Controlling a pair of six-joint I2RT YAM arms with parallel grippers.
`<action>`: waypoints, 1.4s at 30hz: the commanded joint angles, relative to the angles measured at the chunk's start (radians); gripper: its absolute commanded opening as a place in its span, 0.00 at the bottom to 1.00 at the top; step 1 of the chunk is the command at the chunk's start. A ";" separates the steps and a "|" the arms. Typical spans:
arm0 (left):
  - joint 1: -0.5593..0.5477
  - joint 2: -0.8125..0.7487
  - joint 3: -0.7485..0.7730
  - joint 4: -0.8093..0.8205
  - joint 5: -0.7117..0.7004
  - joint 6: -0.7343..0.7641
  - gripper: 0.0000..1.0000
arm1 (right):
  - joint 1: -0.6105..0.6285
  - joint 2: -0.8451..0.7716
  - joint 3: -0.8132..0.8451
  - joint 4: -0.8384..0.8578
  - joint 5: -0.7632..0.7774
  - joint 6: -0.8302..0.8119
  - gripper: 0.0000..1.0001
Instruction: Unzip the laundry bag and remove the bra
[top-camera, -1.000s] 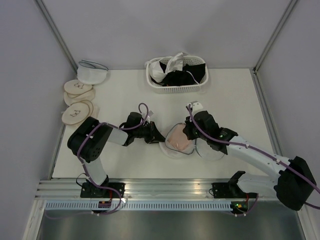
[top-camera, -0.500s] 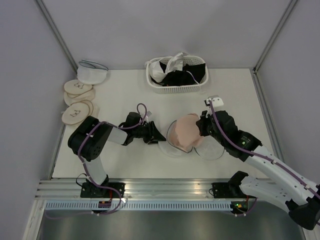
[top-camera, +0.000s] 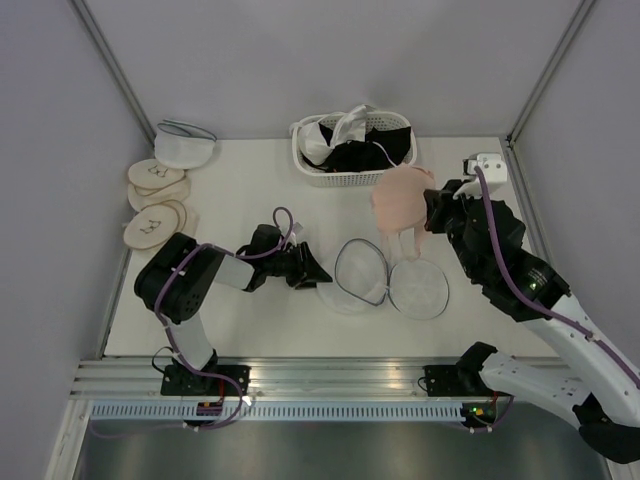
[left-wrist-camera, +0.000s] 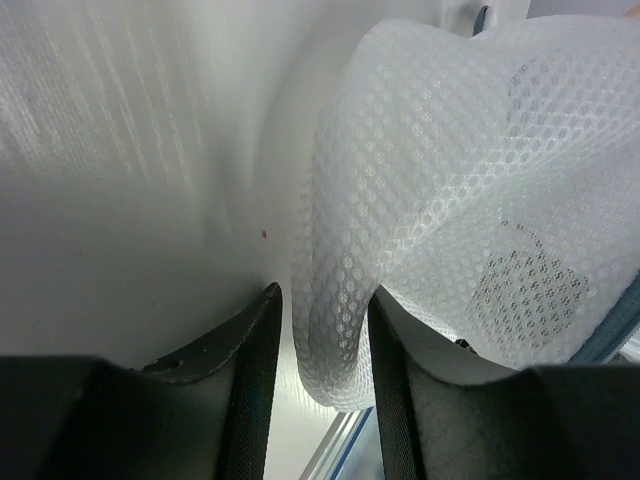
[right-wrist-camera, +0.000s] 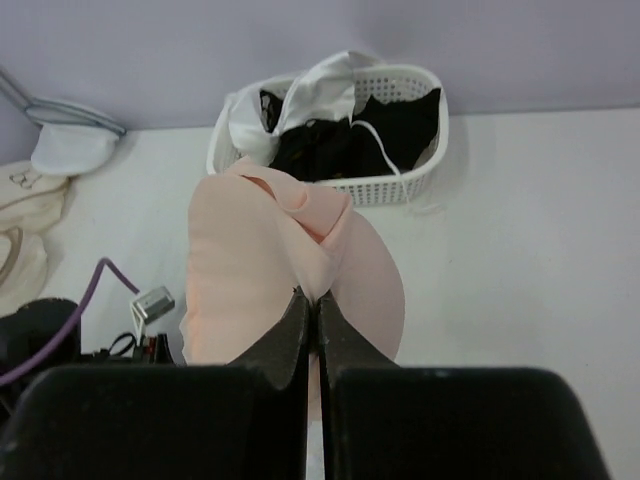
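The laundry bag (top-camera: 362, 277) lies unzipped on the table, its two see-through mesh halves spread side by side, both showing nothing inside. My right gripper (top-camera: 430, 212) holds the pale pink bra (top-camera: 400, 200) in the air behind the bag, near the basket. In the right wrist view the jaws of the right gripper (right-wrist-camera: 313, 300) are pinched together on a fold of the bra (right-wrist-camera: 250, 270). My left gripper (top-camera: 318, 275) is low at the bag's left edge. Its jaws (left-wrist-camera: 322, 292) stand apart around the mesh rim (left-wrist-camera: 340, 320), with a gap on one side.
A white basket (top-camera: 355, 178) of black and white garments stands at the back middle. A white domed bag (top-camera: 185, 145) and tan round discs (top-camera: 155, 200) sit at the back left. Walls close in on both sides.
The right gripper has lifted the bra out of the open bag and carried it up and toward the back right. The left jaws have opened off the bag's rim.
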 joint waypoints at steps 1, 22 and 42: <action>0.005 -0.048 -0.007 0.010 0.006 -0.002 0.45 | -0.001 0.068 0.095 0.080 0.105 -0.085 0.00; 0.003 -0.166 -0.052 -0.028 0.011 0.004 0.47 | -0.297 0.963 0.849 0.339 -0.140 -0.159 0.00; 0.005 -0.159 -0.024 -0.068 0.001 0.009 0.46 | -0.414 1.569 1.196 0.235 0.036 -0.070 0.00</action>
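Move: The right hand has the bra high up; the white basket it goes to lies about 34 cm ahead, 12 cm left and 30 cm below. The opened laundry bag lies 3 cm back, 15 cm left and 34 cm below that hand; the white cloth in the basket is about 35 cm ahead and 20 cm left of it, 28 cm down. For the left hand the basket is some 36 cm ahead, 8 cm right, 3 cm higher. Right carries the still-pinched bra about 40 cm forward over the basket, then down some 20 cm; left rises 3 cm. ##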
